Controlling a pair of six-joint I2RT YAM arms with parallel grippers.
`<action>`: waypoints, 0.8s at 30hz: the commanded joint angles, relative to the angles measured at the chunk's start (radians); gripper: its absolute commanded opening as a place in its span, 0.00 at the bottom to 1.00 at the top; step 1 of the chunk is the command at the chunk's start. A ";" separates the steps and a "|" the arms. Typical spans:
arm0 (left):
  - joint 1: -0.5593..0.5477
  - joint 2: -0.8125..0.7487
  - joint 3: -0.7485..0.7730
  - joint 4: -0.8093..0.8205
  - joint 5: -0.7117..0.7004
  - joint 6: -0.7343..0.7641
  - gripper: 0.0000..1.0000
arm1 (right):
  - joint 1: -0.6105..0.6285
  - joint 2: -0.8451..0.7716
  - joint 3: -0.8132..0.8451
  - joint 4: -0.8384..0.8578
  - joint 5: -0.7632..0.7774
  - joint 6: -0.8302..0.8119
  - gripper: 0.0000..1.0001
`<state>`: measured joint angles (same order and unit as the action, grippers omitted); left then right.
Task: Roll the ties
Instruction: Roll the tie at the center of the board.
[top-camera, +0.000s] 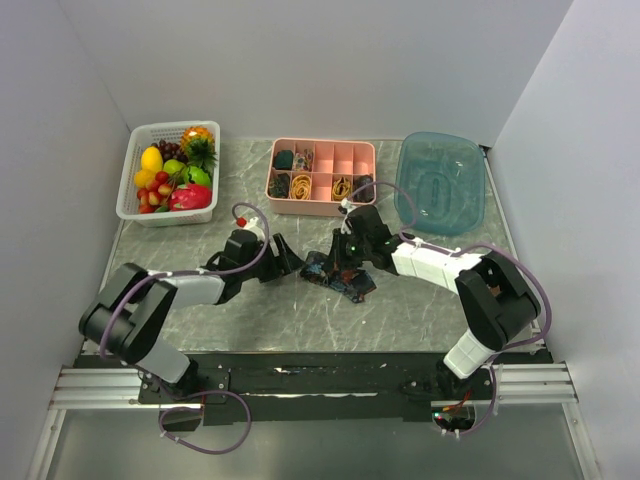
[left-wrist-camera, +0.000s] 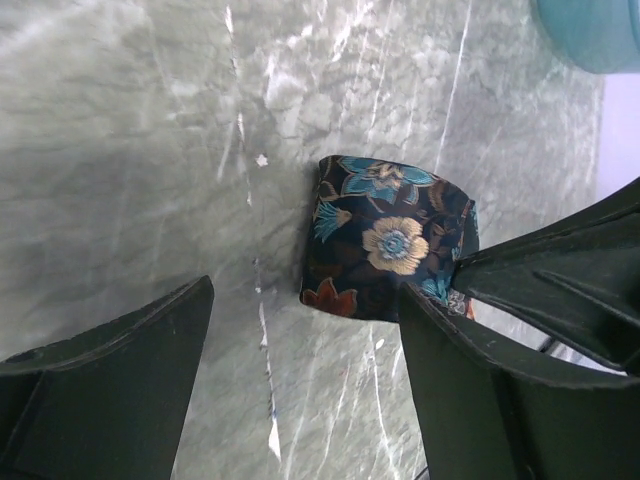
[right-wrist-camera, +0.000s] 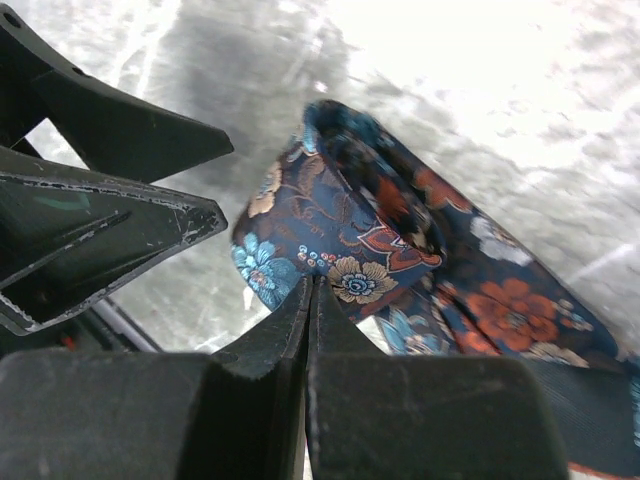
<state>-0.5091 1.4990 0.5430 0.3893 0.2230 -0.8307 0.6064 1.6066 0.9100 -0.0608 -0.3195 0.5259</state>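
Note:
One tie (top-camera: 335, 275), dark navy with blue, tan and red flowers, lies mid-table, one end coiled into a short roll (left-wrist-camera: 385, 240) and the rest trailing flat (right-wrist-camera: 520, 310). My right gripper (top-camera: 345, 258) is shut, its tips (right-wrist-camera: 312, 283) pinched on the edge of the roll. In the left wrist view its dark fingers (left-wrist-camera: 540, 270) reach the roll from the right. My left gripper (top-camera: 288, 262) stands just left of the tie, open (left-wrist-camera: 305, 325), with only bare table between its fingers (left-wrist-camera: 120, 390) and the roll just beyond them.
A white basket (top-camera: 135, 190) of toy fruit stands at the back left. A pink compartment tray (top-camera: 320, 209) holding rolled ties and yellow bands is at the back centre. A clear blue tub (top-camera: 440, 180) sits at the back right. White walls enclose the table.

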 joint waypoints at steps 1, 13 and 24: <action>0.003 0.059 -0.017 0.212 0.076 -0.061 0.81 | 0.000 -0.033 -0.023 -0.050 0.068 -0.020 0.00; -0.003 0.184 -0.022 0.408 0.119 -0.136 0.82 | 0.000 -0.030 -0.049 -0.076 0.103 -0.020 0.00; -0.068 0.299 0.023 0.471 0.082 -0.117 0.77 | -0.004 -0.005 -0.062 -0.073 0.109 -0.012 0.00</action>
<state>-0.5602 1.7554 0.5522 0.7876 0.3145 -0.9485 0.6060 1.5959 0.8742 -0.1127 -0.2508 0.5228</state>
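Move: The rolled part of the tie lies about 6 cm to the right of my left hand, level with it fore and aft and some 3 cm lower; from my right hand it is about 3 cm left, 1 cm back and 3 cm lower. The unrolled tail's end lies roughly 10 cm right of the roll and 4 cm nearer me. The pink organizer box stands some 20 cm ahead of my left hand and 6 cm right. I slide my left hand about 5 cm to the right, sinking barely a centimetre, and roll its wrist some 10 degrees so its left side dips, bringing the still wide-open fingers around the tie roll. Meanwhile my right hand, fingers kept shut, eases about 2 cm down and 2 cm right, then stays with its tips resting on the roll's edge. ##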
